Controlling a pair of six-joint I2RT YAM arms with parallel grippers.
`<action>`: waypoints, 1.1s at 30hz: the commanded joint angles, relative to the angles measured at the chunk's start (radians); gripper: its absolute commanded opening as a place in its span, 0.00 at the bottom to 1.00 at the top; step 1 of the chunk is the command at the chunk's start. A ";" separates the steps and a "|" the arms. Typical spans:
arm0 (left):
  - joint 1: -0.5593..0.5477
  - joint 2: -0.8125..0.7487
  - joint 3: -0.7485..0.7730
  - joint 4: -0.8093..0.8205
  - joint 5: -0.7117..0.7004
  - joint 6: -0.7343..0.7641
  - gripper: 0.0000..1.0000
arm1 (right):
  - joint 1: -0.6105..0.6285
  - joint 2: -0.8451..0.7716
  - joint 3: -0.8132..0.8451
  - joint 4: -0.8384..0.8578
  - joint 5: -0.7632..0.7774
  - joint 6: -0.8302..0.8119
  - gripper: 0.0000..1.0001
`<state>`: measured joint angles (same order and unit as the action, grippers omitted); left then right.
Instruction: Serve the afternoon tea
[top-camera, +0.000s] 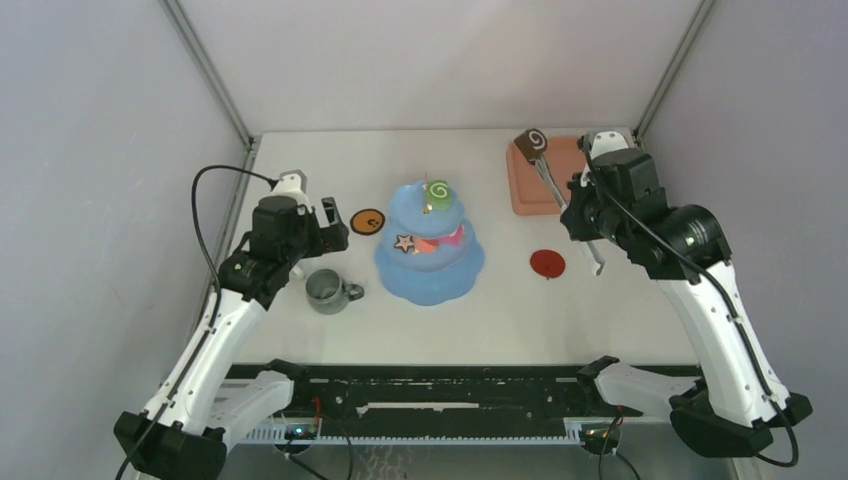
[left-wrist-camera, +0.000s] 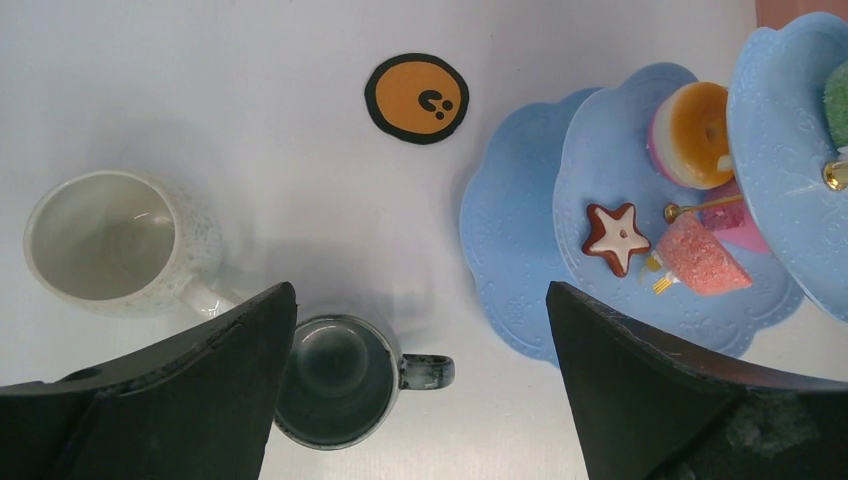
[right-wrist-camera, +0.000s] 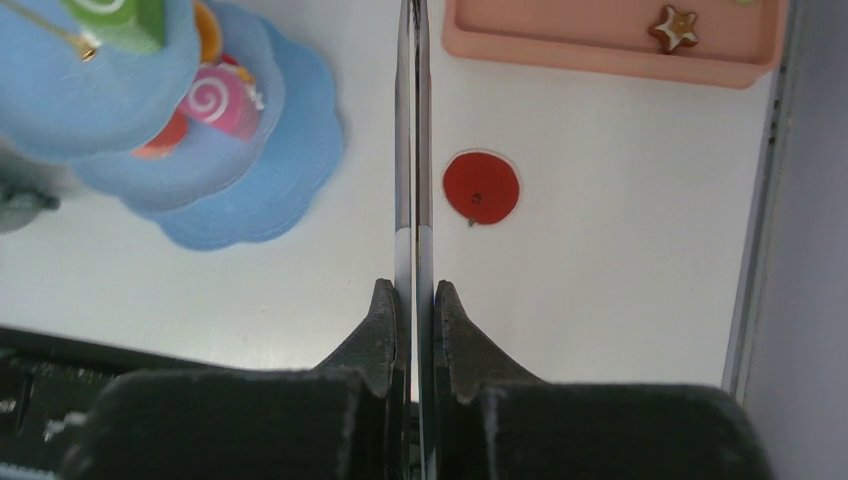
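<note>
The light blue cake stand (top-camera: 430, 270) stands mid-table, with a green swirl roll (top-camera: 437, 190) on its top tier. Its middle tier holds a star cookie (left-wrist-camera: 617, 235), an orange tart (left-wrist-camera: 695, 135) and a pink swirl roll (right-wrist-camera: 215, 100). My left gripper (left-wrist-camera: 420, 290) hangs open over the table, left of the stand. The grey-green mug (left-wrist-camera: 335, 380) sits below it by the left finger, and the white mug (left-wrist-camera: 110, 245) is further left. My right gripper (right-wrist-camera: 412, 290) is shut on the metal tongs (right-wrist-camera: 412, 150), whose tips pinch a brown swirl roll (top-camera: 532, 142) over the tray's left end.
The salmon-pink tray (right-wrist-camera: 610, 50) lies at the back right with a star cookie (right-wrist-camera: 673, 27) in it. A red coaster (top-camera: 547, 263) lies right of the stand, under the tongs' line. An orange coaster (top-camera: 368, 221) lies left of the stand. Walls close in on both sides.
</note>
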<state>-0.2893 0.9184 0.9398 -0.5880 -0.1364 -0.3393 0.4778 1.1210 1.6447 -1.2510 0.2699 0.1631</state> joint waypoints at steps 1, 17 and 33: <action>0.007 0.000 0.086 -0.003 0.016 0.027 1.00 | 0.066 -0.065 0.068 -0.043 -0.046 0.014 0.00; 0.008 -0.042 0.127 -0.059 -0.022 0.006 1.00 | 0.509 -0.083 0.038 -0.103 0.013 0.064 0.00; 0.008 -0.066 0.083 -0.057 -0.024 -0.013 1.00 | 0.567 0.003 0.016 -0.084 -0.043 0.025 0.00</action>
<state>-0.2893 0.8619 1.0138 -0.6613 -0.1539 -0.3408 1.0363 1.1168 1.6596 -1.3880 0.2440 0.2031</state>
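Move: The chocolate roll is already pinched in the tongs held by the right hand. The cake stand's middle lies about 13 cm ahead, 21 cm left and 23 cm below that hand. The green roll on its top tier is some 16 cm ahead, 20 cm left and 12 cm below; the red coaster about 11 cm ahead, 2 cm right and 33 cm down. From the left hand, the stand is 8 cm ahead, 15 cm right and 12 cm below. The chocolate roll is swung left and back towards the cake stand, still pinched in the tongs: the right hand travels roughly 9 cm back and 9 cm left while turning some 30 degrees counter-clockwise. It rises slightly, then eases down a few centimetres as it slows, grip unchanged. The empty left hand, wide open, lifts about 3 cm. ##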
